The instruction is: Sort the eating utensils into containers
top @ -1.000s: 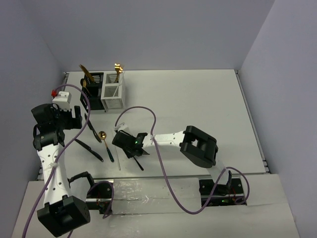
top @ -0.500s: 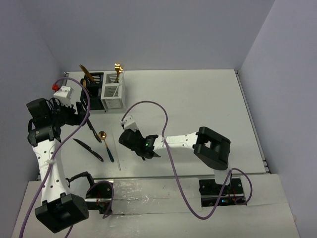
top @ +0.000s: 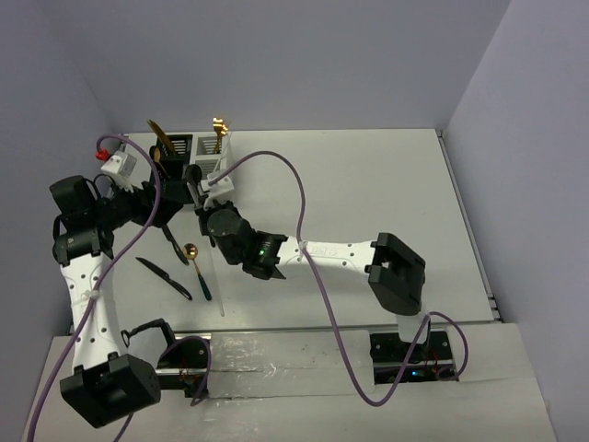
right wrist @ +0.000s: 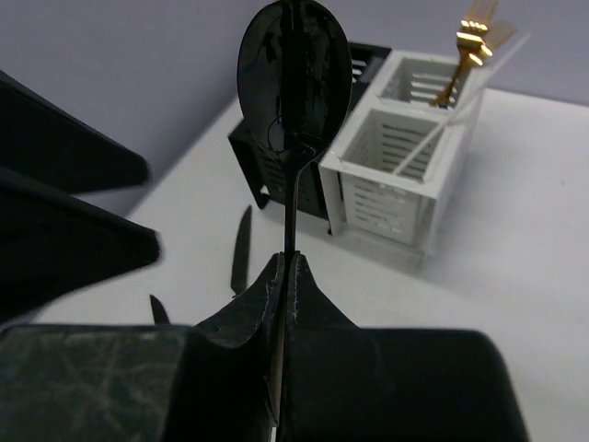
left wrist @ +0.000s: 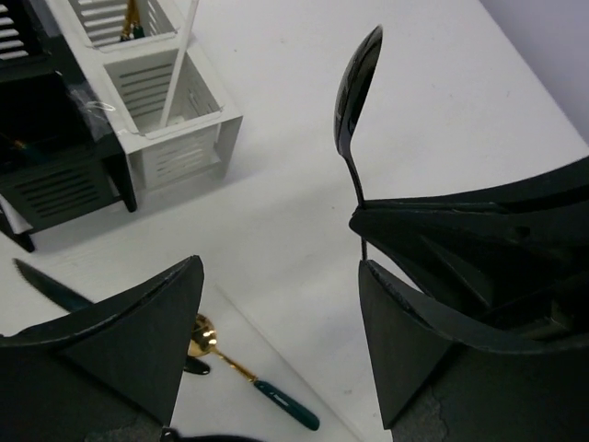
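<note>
My right gripper (right wrist: 285, 262) is shut on the handle of a black spoon (right wrist: 294, 69), which stands upright with its bowl on top. In the top view the right gripper (top: 204, 208) holds this black spoon (top: 191, 180) just in front of the containers, a black caddy (top: 175, 150) joined to a white caddy (top: 213, 158). My left gripper (left wrist: 281, 267) is open and empty, close to the left of the held spoon (left wrist: 357, 83). A gold spoon with a green handle (left wrist: 241, 370), a black knife (top: 164, 276) and a white stick (top: 219, 284) lie on the table.
Gold forks (right wrist: 474, 37) and a white stick (right wrist: 433, 133) stand in the white caddy (right wrist: 405, 175). A gold knife (top: 158, 134) leans out of the black caddy (right wrist: 276, 166). Another black knife (right wrist: 241, 249) lies before it. The left wall is near my left arm.
The right arm has lifted the black spoon and swung it up and left, toward the caddies. My left gripper has moved up and right, close to the spoon, and its jaws have narrowed slightly.
</note>
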Controlling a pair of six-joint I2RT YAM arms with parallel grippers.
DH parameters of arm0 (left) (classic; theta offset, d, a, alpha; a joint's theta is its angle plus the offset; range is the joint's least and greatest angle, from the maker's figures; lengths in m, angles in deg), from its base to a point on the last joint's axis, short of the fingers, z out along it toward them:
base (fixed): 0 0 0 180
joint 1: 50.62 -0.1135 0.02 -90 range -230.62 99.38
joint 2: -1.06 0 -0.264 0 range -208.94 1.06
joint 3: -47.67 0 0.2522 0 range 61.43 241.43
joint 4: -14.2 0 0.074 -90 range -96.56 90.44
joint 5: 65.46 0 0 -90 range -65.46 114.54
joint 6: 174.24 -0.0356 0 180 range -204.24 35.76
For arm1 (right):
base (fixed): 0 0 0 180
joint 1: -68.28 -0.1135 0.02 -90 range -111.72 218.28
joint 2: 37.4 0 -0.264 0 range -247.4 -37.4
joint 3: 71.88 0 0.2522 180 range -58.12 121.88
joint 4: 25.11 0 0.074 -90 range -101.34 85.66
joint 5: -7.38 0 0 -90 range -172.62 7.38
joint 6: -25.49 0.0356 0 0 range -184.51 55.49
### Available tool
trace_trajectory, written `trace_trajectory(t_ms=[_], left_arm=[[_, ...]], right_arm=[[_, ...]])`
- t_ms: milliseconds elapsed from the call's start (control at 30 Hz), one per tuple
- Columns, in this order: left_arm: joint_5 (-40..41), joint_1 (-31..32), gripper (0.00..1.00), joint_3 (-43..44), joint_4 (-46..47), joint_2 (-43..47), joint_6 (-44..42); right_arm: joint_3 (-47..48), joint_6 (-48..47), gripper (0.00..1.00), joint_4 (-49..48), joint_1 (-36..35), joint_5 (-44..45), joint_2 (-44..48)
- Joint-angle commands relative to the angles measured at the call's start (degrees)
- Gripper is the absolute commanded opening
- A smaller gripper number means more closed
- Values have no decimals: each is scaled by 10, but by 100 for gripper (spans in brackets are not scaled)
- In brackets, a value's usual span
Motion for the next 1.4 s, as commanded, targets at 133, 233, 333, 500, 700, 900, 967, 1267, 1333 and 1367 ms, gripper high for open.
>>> trace_trajectory(t_ms=[133, 233, 333, 500, 700, 900, 967, 1267, 1333, 1367], left_arm=[[-20, 17, 71, -29, 154, -12, 124], [-45, 16, 68, -25, 175, -15, 152], [-35, 19, 67, -30, 201, -19, 185], [-30, 33, 64, -42, 217, -28, 196], [31, 50, 63, -34, 187, -25, 159], [42, 52, 52, -20, 191, -23, 172], [33, 54, 42, -19, 192, -23, 173], [31, 58, 33, -21, 188, -21, 173], [32, 58, 6, -24, 197, -22, 181], [35, 58, 0, -25, 205, -23, 183]], right_arm=[[68, -35, 0, -54, -1, -56, -37], [71, -23, 0, -56, -1, -67, -38], [79, -18, 0, -54, -1, -79, -41], [97, -13, 0, -44, -1, -86, -50], [101, -20, 0, -54, -1, -81, -45], [116, -38, 0, -54, -1, -90, -48], [116, -39, 0, -54, 0, -87, -48], [136, -44, 0, -47, 5, -101, -52], [132, -42, 0, -49, 6, -107, -52], [130, -41, 0, -49, 6, -107, -52]])
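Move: Up in the air some 8 cm to the left hand's right, 3 cm ahead and 2 cm lower stands the neck of the black spoon, bowl up, its handle already gripped by the right hand. The left gripper lies about 8 cm left of the right hand, 3 cm back and 6 cm higher. From the left hand, the white container is roughly 29 cm ahead, 3 cm right and 20 cm down; the gold spoon is 4 cm back, 1 cm left and 27 cm below. Bringing the black spoon some 5 cm left towards the open left gripper, the right hand then rises about 3 cm, turning slightly counter-clockwise and keeping its grip. The left hand eases forward and right by nearly 4 cm to meet the spoon, rolling about 10 degrees left side down, and its fingers shut, pinching the neck just under the bowl, above the right fingertips. ##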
